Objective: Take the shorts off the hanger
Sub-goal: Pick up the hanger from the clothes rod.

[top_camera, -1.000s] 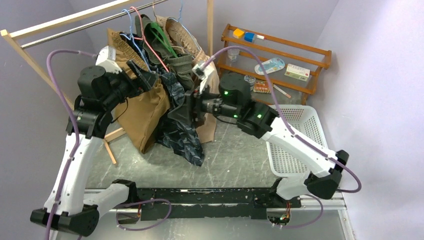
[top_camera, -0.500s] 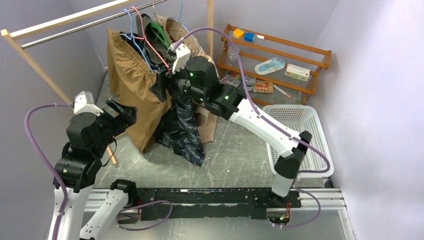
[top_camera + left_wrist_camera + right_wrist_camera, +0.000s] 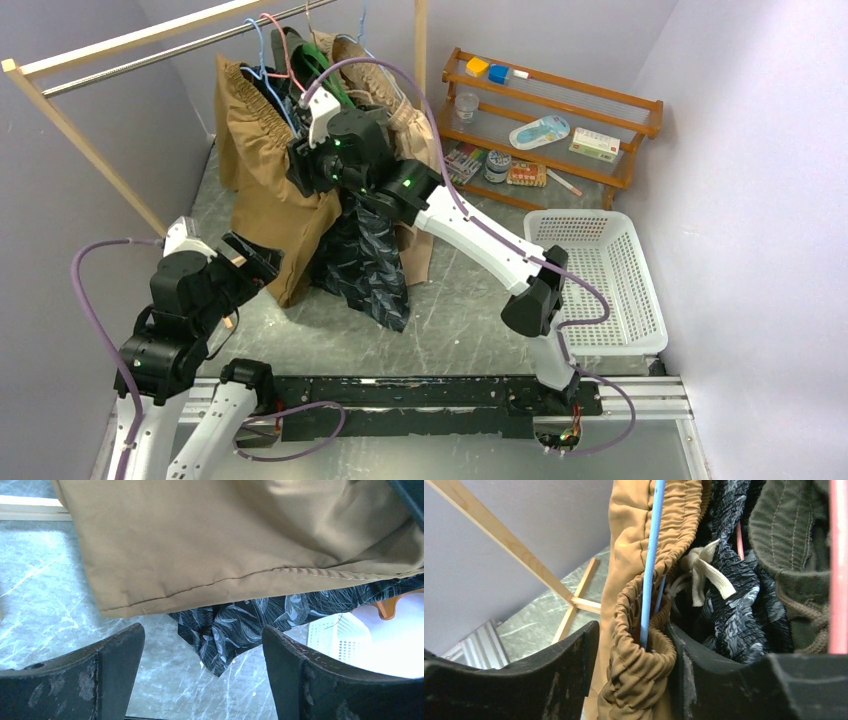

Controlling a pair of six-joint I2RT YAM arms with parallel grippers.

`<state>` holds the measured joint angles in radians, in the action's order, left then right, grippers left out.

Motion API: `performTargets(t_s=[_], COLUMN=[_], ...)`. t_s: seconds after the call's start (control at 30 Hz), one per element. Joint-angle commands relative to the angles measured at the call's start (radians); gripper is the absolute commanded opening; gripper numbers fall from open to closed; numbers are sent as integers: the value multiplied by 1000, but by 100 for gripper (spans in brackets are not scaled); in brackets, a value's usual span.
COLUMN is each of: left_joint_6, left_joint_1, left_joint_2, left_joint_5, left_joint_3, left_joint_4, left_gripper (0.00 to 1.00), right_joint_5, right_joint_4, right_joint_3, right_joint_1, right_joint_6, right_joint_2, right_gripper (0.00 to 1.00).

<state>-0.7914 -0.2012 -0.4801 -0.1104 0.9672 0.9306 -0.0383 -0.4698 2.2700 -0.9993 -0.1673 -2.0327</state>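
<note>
Several shorts hang on wire hangers from the rail: tan-brown shorts (image 3: 270, 200) at the left, navy patterned shorts (image 3: 365, 265), olive shorts (image 3: 325, 85) and beige shorts (image 3: 395, 95). My right gripper (image 3: 300, 165) is up at the tan waistband. In the right wrist view the right gripper (image 3: 633, 630) straddles the bunched tan waistband (image 3: 639, 670) and the blue hanger (image 3: 649, 565). One finger touches the cloth and a thin gap shows at the other. My left gripper (image 3: 250, 262) hangs low and open. In the left wrist view the left gripper (image 3: 201, 632) holds nothing, below the tan hem (image 3: 200, 555).
A white basket (image 3: 600, 300) lies on the floor at the right. A wooden shelf (image 3: 560, 110) with small items stands at the back right. The rack's slanted wooden leg (image 3: 90, 140) and its rail (image 3: 150, 50) run along the left.
My right arm moved from the middle of the clothes to the tan waistband and its jaws narrowed. My left arm pulled back from the shorts, down to the near left.
</note>
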Motion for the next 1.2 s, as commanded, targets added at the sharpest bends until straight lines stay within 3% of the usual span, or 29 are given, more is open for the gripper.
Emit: performTargets(t_s=[0.0, 0.1, 0.17, 0.4, 0.6, 0.73, 1.03, 1.17], left_joint_6=[-13, 1, 45, 59, 29, 21, 12, 4], left_joint_1=[-6, -6, -6, -6, -6, -6, -6, -6], left_joint_2=[-2, -12, -25, -55, -16, -22, -33, -25], left_joint_5=[21, 32, 54, 13, 21, 21, -6, -6], left_joint_3=[13, 18, 25, 56, 9, 3, 24, 18], left_joint_4=[17, 3, -18, 31, 0, -4, 14, 17], left_gripper=[90, 90, 89, 90, 90, 91, 92, 92], right_joint_5=[-59, -72, -62, -95, -220, -310, -415, -444], right_joint_4=[-2, 10, 17, 100, 337, 653, 991, 1020], right_joint_3=[23, 23, 38, 26, -196, -446, -543, -528], right_joint_1=[-5, -6, -6, -14, -31, -75, -124, -127], right_joint_6=[41, 50, 47, 31, 13, 85, 234, 270], right_joint_2=[-26, -34, -36, 24, 144, 218, 167, 129], right_gripper=[55, 46, 29, 1, 0, 0, 0, 0])
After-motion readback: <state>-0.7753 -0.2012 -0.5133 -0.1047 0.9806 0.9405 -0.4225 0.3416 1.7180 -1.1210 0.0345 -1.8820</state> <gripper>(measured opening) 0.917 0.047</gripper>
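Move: The right hand already has its half-open fingers around the near end of the blue hanger in the brown shorts' waistband, about 1 cm ahead and 1 cm below. The pink hanger's near end is roughly 4 cm ahead and 6 cm right, the camouflage shorts' waist some 6 cm ahead and 1 cm right, and the rod under the blue hook about 15 cm ahead, 5 cm left and 17 cm up. From the left hand, the blue hanger's end lies about 15 cm ahead, 5 cm right, 9 cm up. The right fingers shut on the blue hanger's near end together with the brown waistband, sinking and reaching forward about 1 cm as they close. Keeping that pinch, the hand eases some 2 cm right and comes back, then lifts to end 3 cm above its lowest point, while the wrist tips the fingers up by about 20 degrees and swings them clockwise by 15. ##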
